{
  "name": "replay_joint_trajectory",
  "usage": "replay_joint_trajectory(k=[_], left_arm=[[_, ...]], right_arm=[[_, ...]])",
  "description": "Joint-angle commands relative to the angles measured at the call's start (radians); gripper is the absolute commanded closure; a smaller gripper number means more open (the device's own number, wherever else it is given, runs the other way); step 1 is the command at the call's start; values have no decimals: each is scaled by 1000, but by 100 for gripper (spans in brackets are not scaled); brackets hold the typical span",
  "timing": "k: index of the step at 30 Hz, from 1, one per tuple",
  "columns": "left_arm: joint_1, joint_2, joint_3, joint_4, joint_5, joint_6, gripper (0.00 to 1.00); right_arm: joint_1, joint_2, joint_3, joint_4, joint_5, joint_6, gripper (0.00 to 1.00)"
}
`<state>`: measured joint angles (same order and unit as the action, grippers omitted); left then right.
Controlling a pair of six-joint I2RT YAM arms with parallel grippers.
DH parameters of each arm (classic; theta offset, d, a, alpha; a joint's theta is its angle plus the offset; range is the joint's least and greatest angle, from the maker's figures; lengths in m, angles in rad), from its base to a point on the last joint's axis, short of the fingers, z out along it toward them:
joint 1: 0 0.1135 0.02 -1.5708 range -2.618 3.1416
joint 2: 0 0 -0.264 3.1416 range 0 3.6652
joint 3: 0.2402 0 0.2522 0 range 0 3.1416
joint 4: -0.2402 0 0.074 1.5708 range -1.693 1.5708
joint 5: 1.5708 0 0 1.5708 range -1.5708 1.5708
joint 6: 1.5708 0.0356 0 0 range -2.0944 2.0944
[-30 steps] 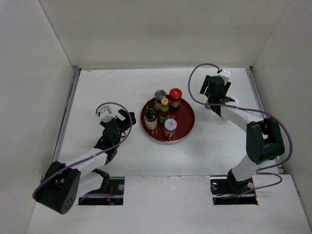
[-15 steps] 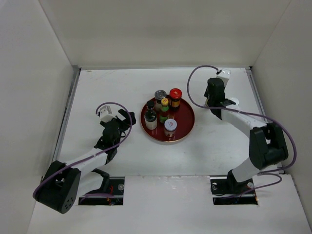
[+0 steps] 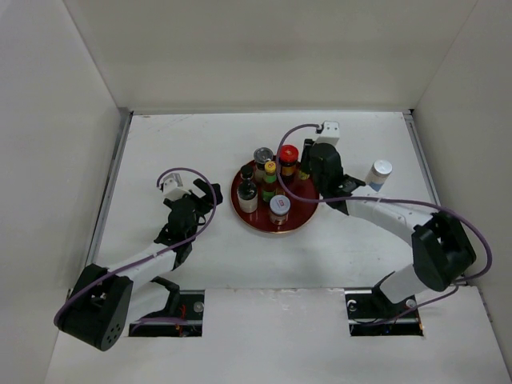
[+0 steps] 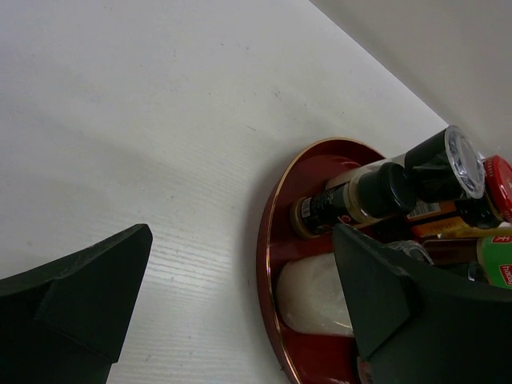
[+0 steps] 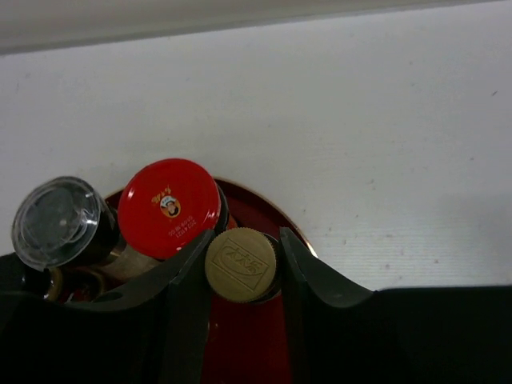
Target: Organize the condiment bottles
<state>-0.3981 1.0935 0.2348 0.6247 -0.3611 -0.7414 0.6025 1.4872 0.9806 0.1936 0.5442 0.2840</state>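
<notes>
My right gripper [image 5: 244, 240] is shut on a gold-capped bottle [image 5: 242, 266], holding it over the back right part of the round red tray [image 5: 268, 200], next to the red-lidded jar [image 5: 170, 206]. In the top view this gripper [image 3: 310, 174] hides only part of its bottle. On the tray [image 3: 308, 210] stand the red-lidded jar [image 3: 288, 156], a clear-capped shaker [image 3: 263, 156], a yellow-capped green bottle [image 3: 270, 173], a dark black-capped bottle [image 3: 247, 186] and a white-lidded jar [image 3: 279, 208]. A white bottle [image 3: 378, 174] stands alone on the table to the right. My left gripper [image 3: 205, 196] is open and empty, left of the tray.
In the left wrist view the tray rim [image 4: 268, 240] lies just past the right finger [image 4: 400, 304], with a dark bottle [image 4: 376, 192] and a white jar [image 4: 312, 300] behind it. White walls close in the table on three sides.
My right gripper closed on the gold-capped bottle at the back right of the table and carried it left to the tray, uncovering the white bottle. The left arm has not moved.
</notes>
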Motion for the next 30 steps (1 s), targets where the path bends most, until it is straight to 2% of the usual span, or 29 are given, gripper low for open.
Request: replay_joint_trajectory(k=[1,14,16,19,20,23,27,30], left_arm=[[6,-35,-11,52,-1,-7,1],[3,-20,-5,53,2,-9,1],[5,-17,-5,53,-1,-7,1],[8,-18,-5,50,7,-9,1],[3,-23,-6,53,4,-9,1],[5,-18,-8,55,-1,-7,1],[-5,-23,-8,55,-1,-9,1],[-6,-15,-6,55,-9,-9,1]], right_arm=[[30,10,12,121,-7,24,71],[128,65,-54,113,-17,75,70],[128,73,-66,110,-16,86,67],[128,68,-79,112,-18,92,53],[130,55,-82,110,-18,92,42],[131,-14,-92,101,-6,87,22],[107,-168,-115,63,17,81,9],[26,-275,-140,27,81,75,1]])
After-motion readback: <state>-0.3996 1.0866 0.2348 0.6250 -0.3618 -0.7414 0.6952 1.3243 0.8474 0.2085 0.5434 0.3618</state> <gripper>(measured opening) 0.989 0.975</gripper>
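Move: My right hand holds the yellow-labelled bottle by its neck over the tray's right side. The bare tray spot for it is about 5 cm left, 3 cm back and 14 cm below. The red-lid jar stands some 6 cm beyond that spot, the green bottle about 6 cm to the spot's left and level with it, and the white-lid jar roughly 3 cm left and 9 cm nearer me. From my left hand the spot is about 32 cm right, 5 cm ahead. I carry the yellow-labelled bottle left and down, about 5 cm each way, easing back 3 cm and turning slightly counter-clockwise, into the gap in front of the red-lid jar. There my right fingers open wide and let go, then I lift some 6 cm while swinging right, away from the bottle. ##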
